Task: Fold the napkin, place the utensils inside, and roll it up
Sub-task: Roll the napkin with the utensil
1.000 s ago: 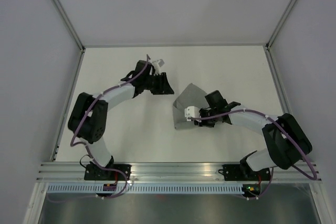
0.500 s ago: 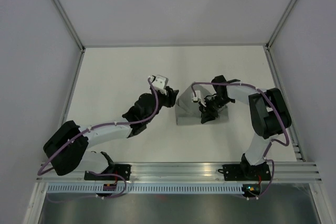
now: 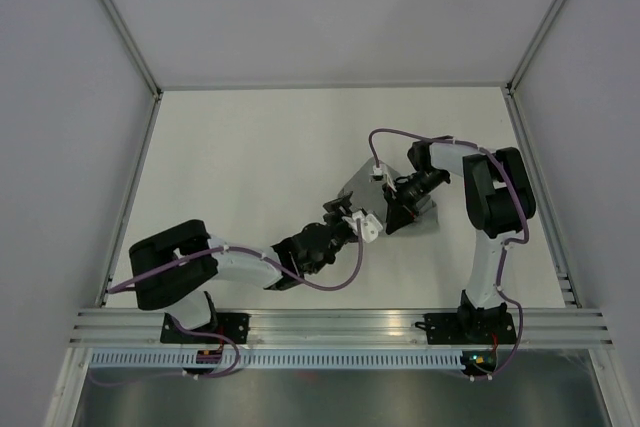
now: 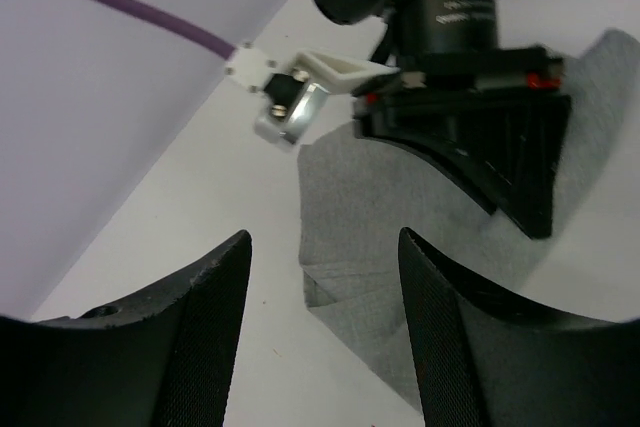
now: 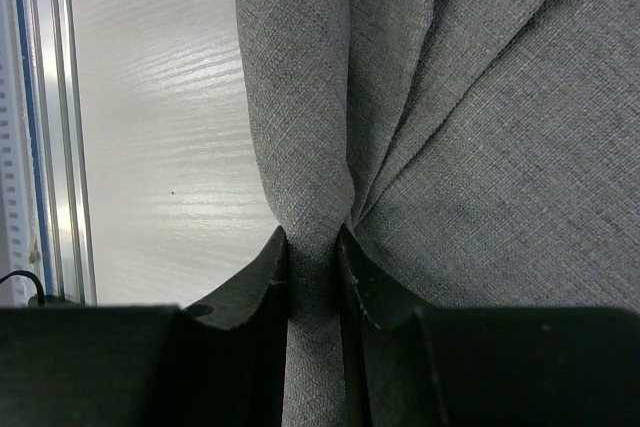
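Note:
The grey napkin lies crumpled right of the table's middle. In the right wrist view, my right gripper is shut on a pinched fold of the napkin, with creases fanning out from the jaws. From above, the right gripper sits over the cloth's middle. My left gripper is open and empty, well above the table at a folded corner of the napkin, with the right gripper just beyond. From above, the left gripper is at the cloth's near-left edge. No utensils are in view.
The white table is walled in by grey panels with metal posts at the back corners. An aluminium rail runs along the near edge and carries both arm bases. The right arm's purple cable loops over the napkin's far side.
My left arm has risen a little and shifted over to the napkin's near-left corner. My right arm has folded back and now reaches the cloth from the far right.

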### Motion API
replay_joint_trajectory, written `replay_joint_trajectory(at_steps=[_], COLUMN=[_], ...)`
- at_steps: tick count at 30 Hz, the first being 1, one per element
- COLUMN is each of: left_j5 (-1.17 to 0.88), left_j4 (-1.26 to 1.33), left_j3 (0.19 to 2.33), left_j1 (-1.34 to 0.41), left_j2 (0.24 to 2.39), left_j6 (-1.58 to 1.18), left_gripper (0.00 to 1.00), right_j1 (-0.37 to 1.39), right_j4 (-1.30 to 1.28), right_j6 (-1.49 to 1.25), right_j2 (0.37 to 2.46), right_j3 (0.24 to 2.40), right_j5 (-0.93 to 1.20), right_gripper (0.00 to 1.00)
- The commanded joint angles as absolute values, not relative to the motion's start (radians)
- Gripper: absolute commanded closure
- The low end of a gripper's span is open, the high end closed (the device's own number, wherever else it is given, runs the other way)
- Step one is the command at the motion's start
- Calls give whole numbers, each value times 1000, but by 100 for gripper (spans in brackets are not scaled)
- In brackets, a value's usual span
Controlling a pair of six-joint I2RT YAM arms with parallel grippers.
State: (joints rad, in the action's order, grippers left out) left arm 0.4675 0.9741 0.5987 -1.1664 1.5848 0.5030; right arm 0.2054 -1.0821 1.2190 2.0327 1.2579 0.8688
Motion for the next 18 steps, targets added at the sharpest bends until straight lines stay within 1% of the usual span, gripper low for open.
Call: replay_joint_trajectory(at_steps=[1, 6, 7, 10, 18], left_j5=[465, 364, 330, 259, 172], left_j4=[985, 819, 740, 611, 549], left_j3=[624, 678, 711, 773, 856], left_j1=[-1224, -1261, -1261, -1259, -1226], left_j2=[1644, 1715, 1721, 1749, 1861], left_j6=[709, 718, 713, 690, 663], left_gripper=[34, 33, 32, 31, 30], right_j1=[199, 199, 199, 199, 201], right_j4=[-1085, -1103, -1111, -1103, -1098], right_j6=[1255, 1230, 1229, 1200, 1160], right_j2=[2079, 2111, 2120, 2155, 2184], right_j3=[1269, 1302, 1308, 1331, 1361], right_j5=[816, 805, 804, 799, 796], right_gripper=[100, 100, 100, 99, 100])
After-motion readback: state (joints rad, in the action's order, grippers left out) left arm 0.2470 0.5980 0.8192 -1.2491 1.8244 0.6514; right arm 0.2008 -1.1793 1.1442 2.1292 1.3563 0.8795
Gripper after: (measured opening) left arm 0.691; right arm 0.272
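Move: The napkin roll's near stretch, left of the right hand's grip, lies about 5 cm to the right of the left hand, 3 cm back and some 14 cm below. The right gripper, already pinching the roll, is about 9 cm to the left hand's right, level forward and 15 cm lower; the napkin's flat part centres some 8 cm ahead, 5 cm right and 15 cm below. From the right hand, that stretch is about 4 cm left and 3 cm back, at its height. The roll stays pinched in the right hand, which holds its place and tips about 10 degrees, while the open left hand sinks some 10 cm towards the stretch beside it, carrying about 7 cm right and nearly 5 cm back. Its fingers tilt down and swing roughly 20 degrees clockwise, with no contact to be seen yet. ##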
